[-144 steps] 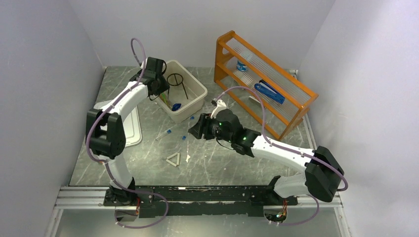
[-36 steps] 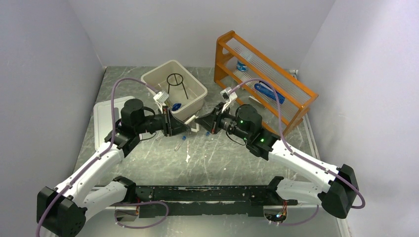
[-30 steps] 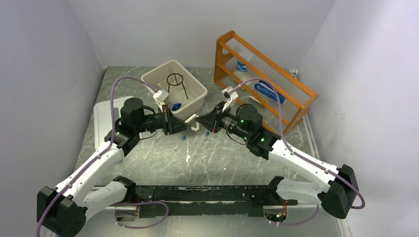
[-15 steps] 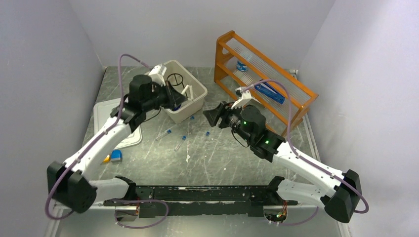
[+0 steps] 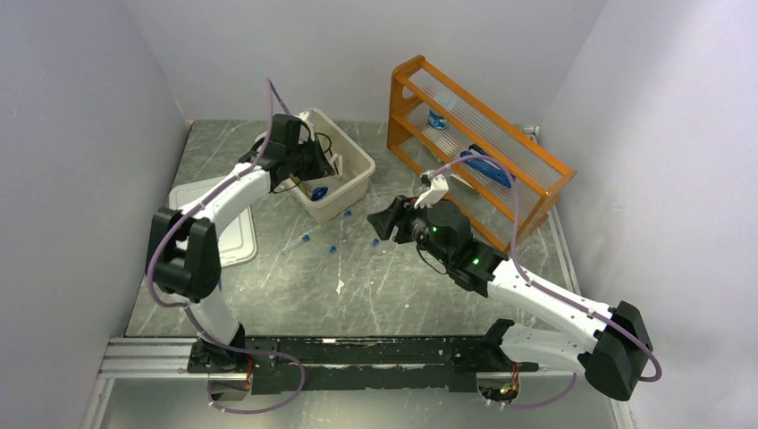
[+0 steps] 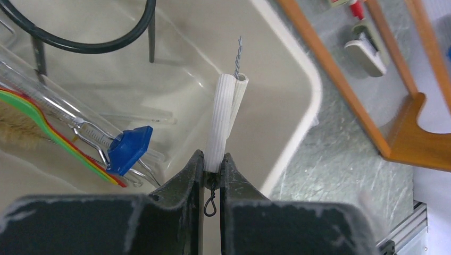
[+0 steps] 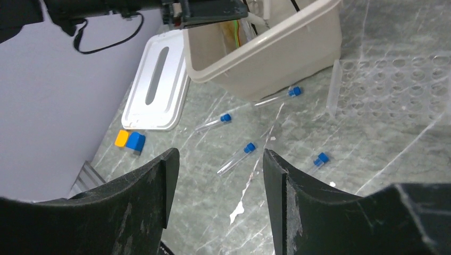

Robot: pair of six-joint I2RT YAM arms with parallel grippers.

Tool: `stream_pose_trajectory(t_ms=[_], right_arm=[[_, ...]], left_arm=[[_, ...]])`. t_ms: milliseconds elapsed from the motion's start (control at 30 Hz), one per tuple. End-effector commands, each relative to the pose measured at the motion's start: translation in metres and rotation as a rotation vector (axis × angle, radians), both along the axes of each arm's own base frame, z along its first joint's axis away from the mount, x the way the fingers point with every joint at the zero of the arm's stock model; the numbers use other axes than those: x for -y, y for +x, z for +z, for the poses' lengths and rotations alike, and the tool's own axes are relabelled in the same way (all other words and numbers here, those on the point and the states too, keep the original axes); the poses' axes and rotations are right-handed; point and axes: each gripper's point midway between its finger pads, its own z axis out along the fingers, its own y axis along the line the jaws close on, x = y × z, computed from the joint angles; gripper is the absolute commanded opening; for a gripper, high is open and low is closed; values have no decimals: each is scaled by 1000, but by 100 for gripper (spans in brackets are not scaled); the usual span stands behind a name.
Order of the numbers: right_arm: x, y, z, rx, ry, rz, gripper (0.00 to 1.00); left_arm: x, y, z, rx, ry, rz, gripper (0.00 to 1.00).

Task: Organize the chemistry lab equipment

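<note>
My left gripper (image 6: 213, 159) is shut on a white ribbed clay triangle (image 6: 224, 114) with twisted wire ends, and holds it over the beige bin (image 6: 314, 90). Inside the bin lie the black wire ring stand (image 6: 80, 40), thin green and red plastic strips, a brush (image 6: 13, 133) and a blue-capped tube (image 6: 130, 149). My right gripper (image 7: 220, 159) hangs open and empty above the table. Below it lie several blue-capped test tubes (image 7: 236, 158). The clear tube rack (image 7: 404, 79) lies flat to its right. From above, my left gripper (image 5: 332, 165) is at the bin and my right gripper (image 5: 380, 219) is mid-table.
The orange wooden shelf rack (image 5: 483, 152) stands at the back right. A white lid (image 7: 159, 79) lies left of the bin (image 5: 357, 170). Small orange and blue blocks (image 7: 130, 139) sit near the lid's front end. Grey walls close in both sides.
The two grippers were together at mid-table on the white triangle. The right one opened and drew back. The left arm carried the triangle back over the bin.
</note>
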Motion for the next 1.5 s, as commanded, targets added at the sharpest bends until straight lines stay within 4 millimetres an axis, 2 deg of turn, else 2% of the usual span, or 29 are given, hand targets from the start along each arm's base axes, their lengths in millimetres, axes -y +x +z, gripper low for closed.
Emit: stream_pose_trajectory(t_ms=[0,233,367,467,533,700,867,933,1067,1133,1267,1400,1467], right_arm=[[2,-5,-5,-19,36,3,62],[5,-3,-16,-52,6,-18,61],[5,-3,-18,-69,8,-29,60],[7,-2,-21,-82,5,-43,60],[9,1,-25,-100,-6,-70,60],[17,6,-49,-180,-72,-145,60],[19,7,-73,-272,-126,-186,60],[20,7,-83,-314,-152,-211,61],[22,6,-113,-424,-231,-256,61],[22,4,-129,-487,-278,-275,61],[17,5,-150,-561,-356,-315,60],[6,7,-163,-577,-409,-358,59],[2,9,-169,-590,-418,-376,59]], left_arm=[[23,13,-9,1,-51,-46,5],[36,30,-40,-33,-39,-17,6],[42,37,-53,-52,-15,3,12],[35,39,-63,-73,25,30,20],[30,40,-63,-66,49,47,27],[23,44,-45,-35,91,58,38],[11,41,-33,-16,142,87,42],[5,39,-23,0,155,100,43],[-2,29,13,60,153,102,50],[-6,19,33,89,153,93,54],[-32,-8,71,153,215,103,66],[-47,-46,89,186,208,87,79],[-52,-67,90,188,198,70,81]])
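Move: Inside the bin, the clear floor spot where the left hand's clay triangle is to go lies about 15 cm below that hand, 3 cm ahead and 3 cm to its right. The blue base is level with the hand and 2 cm left; the black tripod stands 8 cm ahead, 2 cm left. The right hand's blue-capped tube is some 22 cm below, 2 cm ahead, 1 cm left; a second tube lies 1 cm back, 12 cm left. Lowering the still-held clay triangle about 8 cm into the bin, with a drift right and forward, the left hand opens to let go, then rises some 19 cm clear, easing left and back. Meanwhile the right hand, fingers staying open, sinks about 16 cm towards the blue-capped tube, slowly then faster, its wrist tipping some 40 degrees to point steeply down. ##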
